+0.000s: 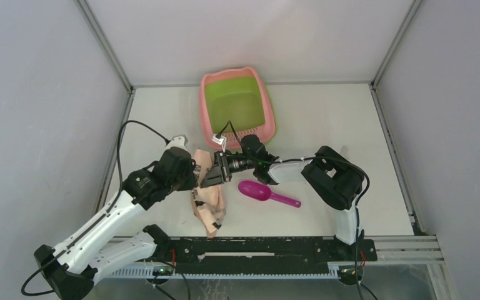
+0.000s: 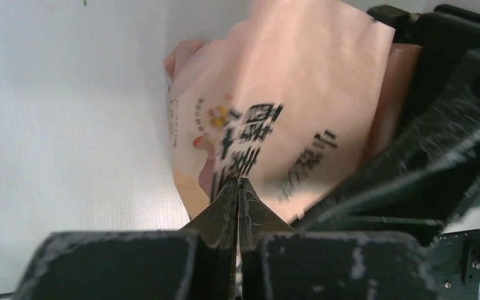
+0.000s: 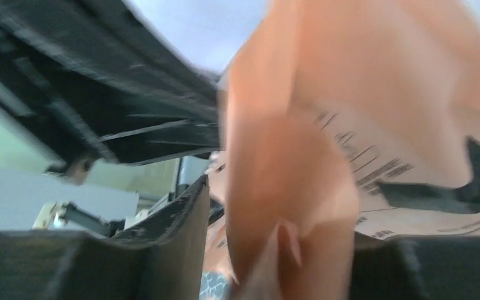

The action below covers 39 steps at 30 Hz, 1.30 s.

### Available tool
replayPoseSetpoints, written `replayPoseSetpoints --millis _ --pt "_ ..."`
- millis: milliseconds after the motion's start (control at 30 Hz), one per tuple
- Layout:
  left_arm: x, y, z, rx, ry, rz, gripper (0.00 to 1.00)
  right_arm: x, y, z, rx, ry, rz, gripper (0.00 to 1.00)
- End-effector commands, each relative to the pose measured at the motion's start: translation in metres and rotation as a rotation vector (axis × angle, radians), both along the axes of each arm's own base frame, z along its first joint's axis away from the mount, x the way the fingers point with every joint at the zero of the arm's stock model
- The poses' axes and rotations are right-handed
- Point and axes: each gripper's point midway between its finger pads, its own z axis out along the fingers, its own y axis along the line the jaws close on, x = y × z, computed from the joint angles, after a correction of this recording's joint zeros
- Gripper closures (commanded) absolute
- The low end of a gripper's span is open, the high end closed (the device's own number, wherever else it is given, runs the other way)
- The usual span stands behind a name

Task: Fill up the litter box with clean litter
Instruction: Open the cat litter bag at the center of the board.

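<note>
The litter box (image 1: 204, 107), pink-rimmed with a lime-green basin, stands at the back of the table. No litter is in view. A peach-pink printed bag (image 1: 210, 205) hangs over the table in front of it. My left gripper (image 1: 197, 176) is shut on the bag's edge; in the left wrist view its tips (image 2: 237, 187) meet on the bag (image 2: 287, 94). My right gripper (image 1: 216, 171) faces it from the right. In the right wrist view the bag (image 3: 350, 94) lies between the open jaws of my right gripper (image 3: 281, 237). A gap shows beside its left finger (image 3: 175, 244); the bag partly hides the other.
A magenta scoop (image 1: 265, 193) lies on the table right of the bag, below the right forearm. The two grippers are very close together; the right gripper's black body (image 2: 437, 144) fills the right of the left wrist view. Grey walls enclose the table.
</note>
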Motion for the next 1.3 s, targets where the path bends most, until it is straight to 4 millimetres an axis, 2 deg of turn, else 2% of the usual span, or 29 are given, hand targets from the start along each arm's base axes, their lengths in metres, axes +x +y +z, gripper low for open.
replayPoseSetpoints --millis 0,67,133,167,233,267,333,467,533,600,633,800,1000,1133,1267 --pt "0.001 0.007 0.004 0.014 -0.024 0.000 0.98 -0.035 0.001 0.053 0.228 -0.026 0.165 0.62" --pt "0.002 0.008 0.008 0.013 -0.034 0.004 0.98 -0.039 -0.001 0.058 0.239 -0.014 0.184 0.72" --pt "0.002 0.011 0.014 0.014 -0.045 0.008 0.98 -0.034 -0.003 0.057 0.194 -0.002 0.157 0.82" --pt "0.002 0.013 0.018 0.015 -0.053 0.014 0.98 -0.030 -0.004 0.057 0.162 -0.017 0.134 0.91" --pt "0.001 0.017 0.026 0.016 -0.068 0.022 0.98 -0.019 -0.008 0.053 0.032 -0.073 0.061 1.00" --pt "0.001 0.019 0.031 0.012 -0.081 0.028 0.98 -0.013 -0.012 0.050 -0.049 -0.174 0.031 1.00" --pt "0.001 0.022 0.040 0.006 -0.102 0.039 0.97 -0.005 -0.021 0.057 -0.201 -0.283 -0.028 1.00" --pt "0.000 0.029 0.053 0.006 -0.126 0.065 0.97 0.017 -0.034 0.091 -0.342 -0.475 -0.111 1.00" --pt "0.000 0.031 0.060 0.003 -0.140 0.078 0.96 0.027 -0.032 0.116 -0.389 -0.599 -0.132 1.00" --pt "-0.001 0.031 0.064 -0.012 -0.147 0.078 0.96 0.030 -0.033 0.127 -0.456 -0.686 -0.127 1.00" --pt "-0.002 0.030 0.066 -0.022 -0.152 0.076 0.96 0.028 -0.029 0.125 -0.501 -0.730 -0.103 1.00" --pt "-0.007 0.032 0.069 -0.051 -0.165 0.082 0.96 0.018 -0.016 0.147 -0.545 -0.827 -0.025 1.00" --pt "-0.017 0.035 0.075 -0.102 -0.183 0.081 0.96 0.000 -0.019 0.157 -0.526 -0.826 0.041 1.00" --pt "-0.024 0.029 0.082 -0.155 -0.182 0.054 0.96 -0.008 -0.019 0.156 -0.530 -0.794 0.068 1.00" --pt "-0.027 0.035 0.082 -0.146 -0.185 0.074 0.96 -0.020 -0.020 0.162 -0.506 -0.800 0.083 1.00"
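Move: The cat litter bag stands between the two grippers: its middle is about 4 cm back and 7 cm below the right hand, with its upper fold already between the open fingers, and about 4 cm back, 4 cm right and 9 cm below the left hand. From the right hand, the purple scoop lies some 22 cm right, 2 cm back and 13 cm down; the litter box is about 26 cm ahead, 10 cm right and 8 cm lower. Shut the right gripper on the bag's upper fold and, keeping the pinch, pull it up some 13 cm, then ease about 2 cm down and 3 cm right, tipping the left-pointing fingers roughly 50 degrees until they slant down. Meanwhile take the shut, empty left gripper up about 6 cm, left and slightly back, away from the bag. ##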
